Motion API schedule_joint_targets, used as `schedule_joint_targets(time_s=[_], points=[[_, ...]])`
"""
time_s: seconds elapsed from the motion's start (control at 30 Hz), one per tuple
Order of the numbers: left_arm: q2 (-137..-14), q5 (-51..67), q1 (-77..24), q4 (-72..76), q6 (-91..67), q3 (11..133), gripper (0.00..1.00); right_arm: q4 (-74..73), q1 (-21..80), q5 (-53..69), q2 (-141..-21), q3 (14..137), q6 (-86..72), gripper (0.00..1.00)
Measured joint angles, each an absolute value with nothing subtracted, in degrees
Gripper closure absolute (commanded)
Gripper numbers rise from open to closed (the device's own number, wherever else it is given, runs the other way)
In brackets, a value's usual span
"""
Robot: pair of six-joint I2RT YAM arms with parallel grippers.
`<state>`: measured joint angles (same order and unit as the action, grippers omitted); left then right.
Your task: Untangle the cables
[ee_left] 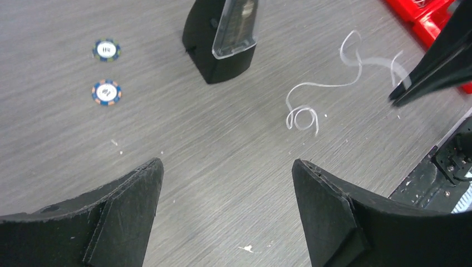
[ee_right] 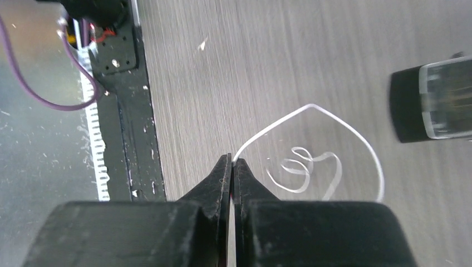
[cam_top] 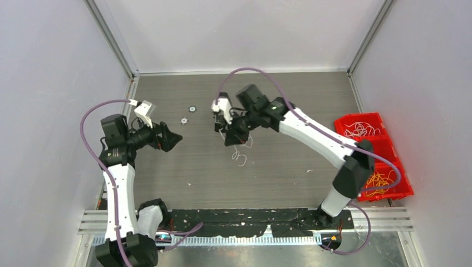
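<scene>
A white cable (cam_top: pixel 240 158) lies curled in loops on the grey table (cam_top: pixel 289 100) near its middle. My right gripper (ee_right: pixel 232 161) is shut on one end of it. From the closed tips the strand (ee_right: pixel 311 107) rises in a wide arc over the small loops (ee_right: pixel 303 167). The left wrist view shows the same cable (ee_left: pixel 303 117) leading up to the right gripper's dark fingers (ee_left: pixel 428 78). My left gripper (ee_left: pixel 228 164) hangs open and holds nothing, left of the cable and above bare table (cam_top: pixel 170 139).
Two poker chips (cam_top: pixel 192 109) (cam_top: pixel 183 119) lie behind the left gripper. A black block with a clear top (ee_left: pixel 222 39) stands near the cable. A red bin (cam_top: pixel 389 146) at the right edge holds white strands (cam_top: pixel 360 130) and yellow-orange strands (cam_top: pixel 378 181).
</scene>
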<state>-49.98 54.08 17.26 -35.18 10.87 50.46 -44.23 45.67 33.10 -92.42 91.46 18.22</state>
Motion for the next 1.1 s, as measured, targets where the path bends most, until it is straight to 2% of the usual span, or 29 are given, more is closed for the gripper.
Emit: schedule_joint_targets(time_s=[0.23,0.3,0.33,0.37,0.4,0.43,0.47,0.53,0.63,0.67,0.7,0.9,1.1], points=[[-55.68,49.21,17.26,-35.03,9.98,50.43,0.14,-44.42,48.1,28.01,-106.08,90.04,19.42,0.94],[-55.44,49.01,17.26,-34.96,9.67,50.46,0.13,-44.38,48.1,25.65,-108.57,90.04,19.99,0.88],[-55.35,48.99,17.26,-34.98,9.65,50.46,0.13,-44.49,48.07,24.75,-109.45,90.04,20.29,0.77],[-55.33,48.97,17.26,-34.96,9.65,50.46,0.13,-44.6,48.01,23.66,-110.3,90.04,20.78,0.71],[-55.33,48.97,17.26,-34.98,9.67,50.46,0.13,-44.8,47.99,22.74,-110.91,90.02,21.12,0.59],[-55.33,48.88,17.26,-34.98,9.74,50.46,0.13,-45.06,47.92,21.91,-111.28,89.93,21.54,0.54],[-55.33,48.82,17.26,-34.98,9.89,50.43,0.13,-45.32,47.88,21.37,-111.33,89.71,21.96,0.44],[-55.33,48.77,17.26,-34.98,10.22,50.46,0.13,-46.22,47.77,20.82,-111.26,89.65,22.79,0.32],[-55.33,48.77,17.26,-34.98,10.76,50.43,0.13,-47.11,47.72,20.82,-111.13,89.62,23.64,0.25],[-55.33,48.77,17.26,-35.0,10.9,50.46,0.13,-47.48,47.72,20.82,-110.83,89.56,23.86,0.09],[-55.33,48.77,17.26,-35.0,10.94,50.46,0.13,-47.72,47.72,20.6,-110.3,89.36,23.97,0.01],[-55.33,48.8,17.26,-34.98,10.92,50.46,0.13,-45.43,47.11,14.5,-103.77,85.49,24.43,0.05],[-55.42,48.82,17.26,-34.52,10.24,50.43,0.13,-44.23,46.46,10.98,-104.38,85.27,24.67,0.05]])
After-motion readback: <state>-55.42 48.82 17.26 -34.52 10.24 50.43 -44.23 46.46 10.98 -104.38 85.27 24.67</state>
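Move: The right hand holds a strand of the white cable. The bare landing spot for the cable, where its tail hangs, is about 6 cm ahead, 5 cm to the right and some 23 cm below. Beyond it the metronome's middle stands roughly 24 cm ahead and 3 cm left of the hand, and the nearer poker chip lies about 25 cm ahead and 25 cm left. From the left hand the spot is some 4 cm ahead and 28 cm right. The right hand sinks about 16 cm towards the bare table with the white cable still pinched in its shut fingers, edging a little forward while they tip some 25 degrees to point more steeply down, then opens wide and lets go of the strand well above the table. Once open, it lifts slightly and shifts forward and to the right above the loops, while the empty left hand, still open, makes only a short early dip of about 3 cm with a small shift forward and left, then waits. ##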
